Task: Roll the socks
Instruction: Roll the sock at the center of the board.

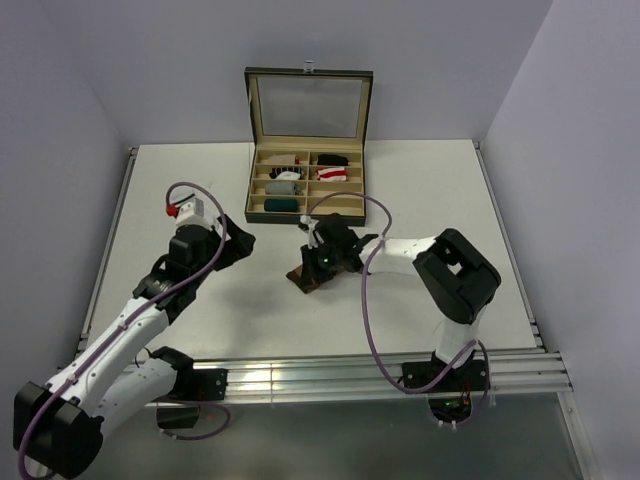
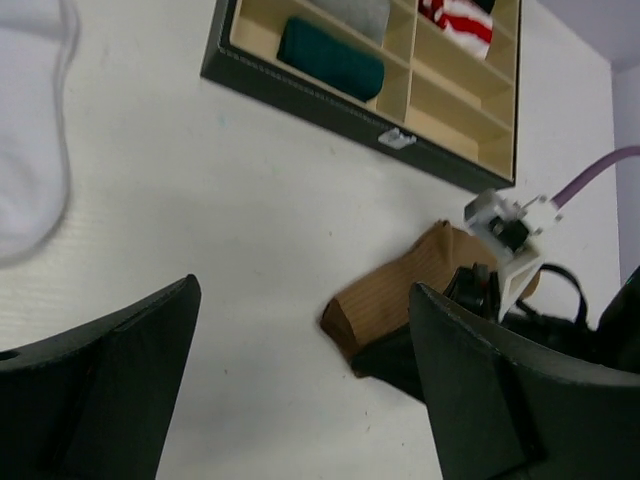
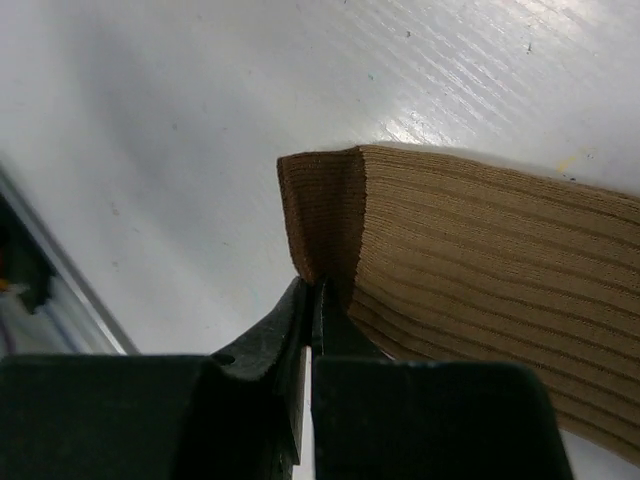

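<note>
A tan-brown ribbed sock (image 1: pixel 304 281) lies on the white table in front of the box, its near end folded up (image 3: pixel 320 215). My right gripper (image 3: pixel 312 295) is shut on that folded edge, and the ribbed fabric (image 3: pixel 480 250) spreads away to the right. From above, the right gripper (image 1: pixel 322 262) sits over the sock. My left gripper (image 2: pixel 300 400) hangs open just left of the sock (image 2: pixel 400 290), nothing between its fingers (image 2: pixel 100 380). A red-and-white striped sock (image 1: pixel 330 174) lies in a box compartment (image 2: pixel 455 18).
The dark compartment box (image 1: pixel 305 216) stands open at the back, lid upright. It holds a teal bundle (image 2: pixel 330 58), a grey one (image 2: pixel 350 10) and a black one (image 1: pixel 335 159). A blurred white shape (image 2: pixel 30 130) fills the left wrist view's upper left.
</note>
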`<state>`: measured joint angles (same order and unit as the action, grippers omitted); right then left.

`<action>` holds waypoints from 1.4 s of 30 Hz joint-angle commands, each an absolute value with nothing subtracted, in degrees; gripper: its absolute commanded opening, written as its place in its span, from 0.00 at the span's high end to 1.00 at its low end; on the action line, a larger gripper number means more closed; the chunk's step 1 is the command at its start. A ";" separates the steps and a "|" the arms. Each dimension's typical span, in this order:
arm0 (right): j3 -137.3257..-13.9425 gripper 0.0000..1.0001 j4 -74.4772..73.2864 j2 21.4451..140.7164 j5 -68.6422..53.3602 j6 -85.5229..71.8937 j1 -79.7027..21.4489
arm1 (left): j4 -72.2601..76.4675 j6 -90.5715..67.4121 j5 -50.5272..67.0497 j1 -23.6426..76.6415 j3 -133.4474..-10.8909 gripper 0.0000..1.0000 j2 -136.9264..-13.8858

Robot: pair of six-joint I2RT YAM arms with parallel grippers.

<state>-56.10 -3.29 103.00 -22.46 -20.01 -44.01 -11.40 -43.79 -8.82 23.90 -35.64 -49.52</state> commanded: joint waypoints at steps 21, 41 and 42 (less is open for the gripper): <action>-37.79 1.00 28.40 105.20 -44.30 -47.28 -30.50 | -10.90 -43.42 1.76 32.43 -36.38 0.28 -66.09; -39.99 1.00 19.69 106.79 -40.61 -45.35 -29.88 | -6.42 -39.90 3.87 38.50 -41.04 0.40 -80.50; -40.08 1.00 19.17 106.79 -40.52 -45.26 -29.97 | -5.81 -39.99 3.78 38.50 -41.22 0.41 -80.77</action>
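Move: The brown sock's folded end lies about 13 cm to the left hand's right, 5 cm back and 16 cm below. The right fingers already pinch this end, its middle about 1 cm to their left and 1 cm lower. From the left hand, the sock box is some 16 cm ahead and 14 cm right; the white sock is 7 cm ahead and 10 cm left, both near table height. Left hand, part-closing, sinks some 13 cm rightwards towards the sock's fold; right, still pinching, turns and draws it rightwards. ##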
